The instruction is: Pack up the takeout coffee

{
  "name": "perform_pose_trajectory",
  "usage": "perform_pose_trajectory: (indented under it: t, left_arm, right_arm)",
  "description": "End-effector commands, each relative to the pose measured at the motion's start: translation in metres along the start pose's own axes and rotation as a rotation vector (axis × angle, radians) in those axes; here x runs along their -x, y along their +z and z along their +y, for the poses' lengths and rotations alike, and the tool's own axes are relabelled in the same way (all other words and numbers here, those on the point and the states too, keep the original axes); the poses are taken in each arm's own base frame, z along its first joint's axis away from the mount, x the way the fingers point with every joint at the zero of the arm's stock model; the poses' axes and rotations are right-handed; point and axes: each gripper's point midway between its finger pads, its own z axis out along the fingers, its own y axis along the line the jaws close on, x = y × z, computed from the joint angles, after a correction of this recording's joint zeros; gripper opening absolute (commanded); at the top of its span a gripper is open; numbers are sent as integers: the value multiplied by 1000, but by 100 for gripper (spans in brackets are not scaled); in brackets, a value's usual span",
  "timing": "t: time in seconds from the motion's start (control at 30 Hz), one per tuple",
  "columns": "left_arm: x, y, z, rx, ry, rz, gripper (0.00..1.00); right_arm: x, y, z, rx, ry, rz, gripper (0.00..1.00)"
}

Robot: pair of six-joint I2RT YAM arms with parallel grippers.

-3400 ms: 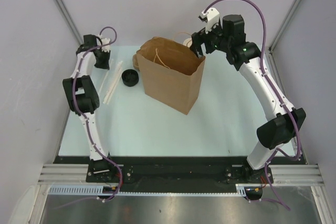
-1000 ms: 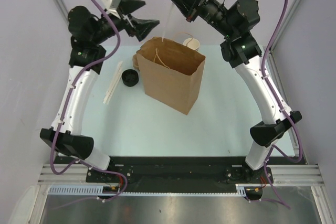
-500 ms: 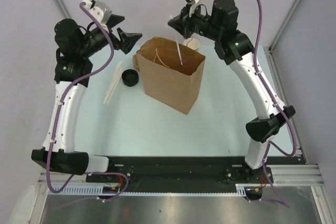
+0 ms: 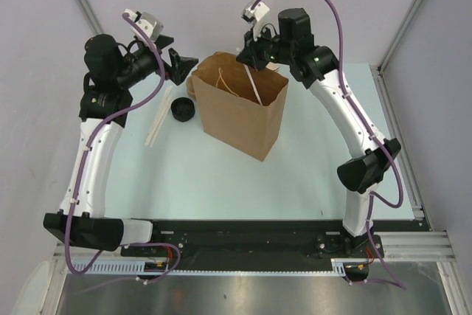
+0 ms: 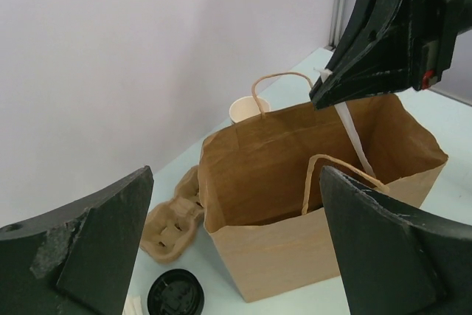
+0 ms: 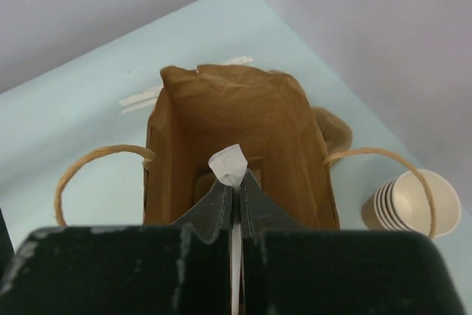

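A brown paper bag (image 4: 243, 112) stands open in the middle of the table; it also shows in the left wrist view (image 5: 324, 241) and the right wrist view (image 6: 221, 108). My right gripper (image 4: 247, 57) (image 6: 231, 186) hangs over the bag's mouth, shut on a white paper-wrapped straw (image 4: 253, 82) (image 5: 352, 134) whose lower end reaches into the bag. My left gripper (image 4: 181, 64) (image 5: 237, 175) is open and empty, raised left of the bag. No lidded coffee cup shows; something tan lies on the bag's floor (image 6: 199, 182), unclear what.
A loose black lid (image 4: 183, 111) (image 5: 175, 294) and more wrapped straws (image 4: 156, 119) lie left of the bag. A pulp cup carrier (image 5: 173, 219) sits behind the bag's left corner. A stack of lidless cups (image 6: 409, 201) (image 5: 243, 111) stands behind the bag.
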Motion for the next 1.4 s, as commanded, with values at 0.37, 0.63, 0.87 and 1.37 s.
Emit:
perform_pose_trajectory:
  t: [0.37, 0.63, 0.87, 1.37]
  left_arm:
    - [-4, -23, 2, 83, 57, 36, 100]
    - [-18, -24, 6, 107, 42, 79, 99]
    - [-33, -24, 12, 140, -25, 147, 99]
    - [-49, -21, 33, 206, -175, 281, 100]
  right_arm:
    - [-82, 37, 2, 62, 72, 239, 0]
    - [-94, 49, 12, 102, 115, 260, 12]
    - [-90, 49, 8, 91, 131, 246, 44]
    - [33, -32, -24, -34, 135, -82, 87]
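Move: The paper bag stands almost under the right hand, which already holds the straw with its lower end in the bag's mouth; its middle is about 4 cm ahead, 3 cm to the left and 28 cm below. The cup stack stands some 22 cm ahead and 10 cm to the right of that hand, and the black lid about 11 cm ahead and 23 cm to its left. From the left hand, the bag lies roughly 8 cm ahead, 16 cm to the right and 33 cm below. Lower the right gripper about 12 cm into the paper bag's mouth, tipping the fingers some 20 degrees further down, and hold there while they open and let go of the straw. Then back it up 4 to 5 cm, drifting right, still opening. Meanwhile ease the empty, open left gripper down and a little left, tilting it down. ##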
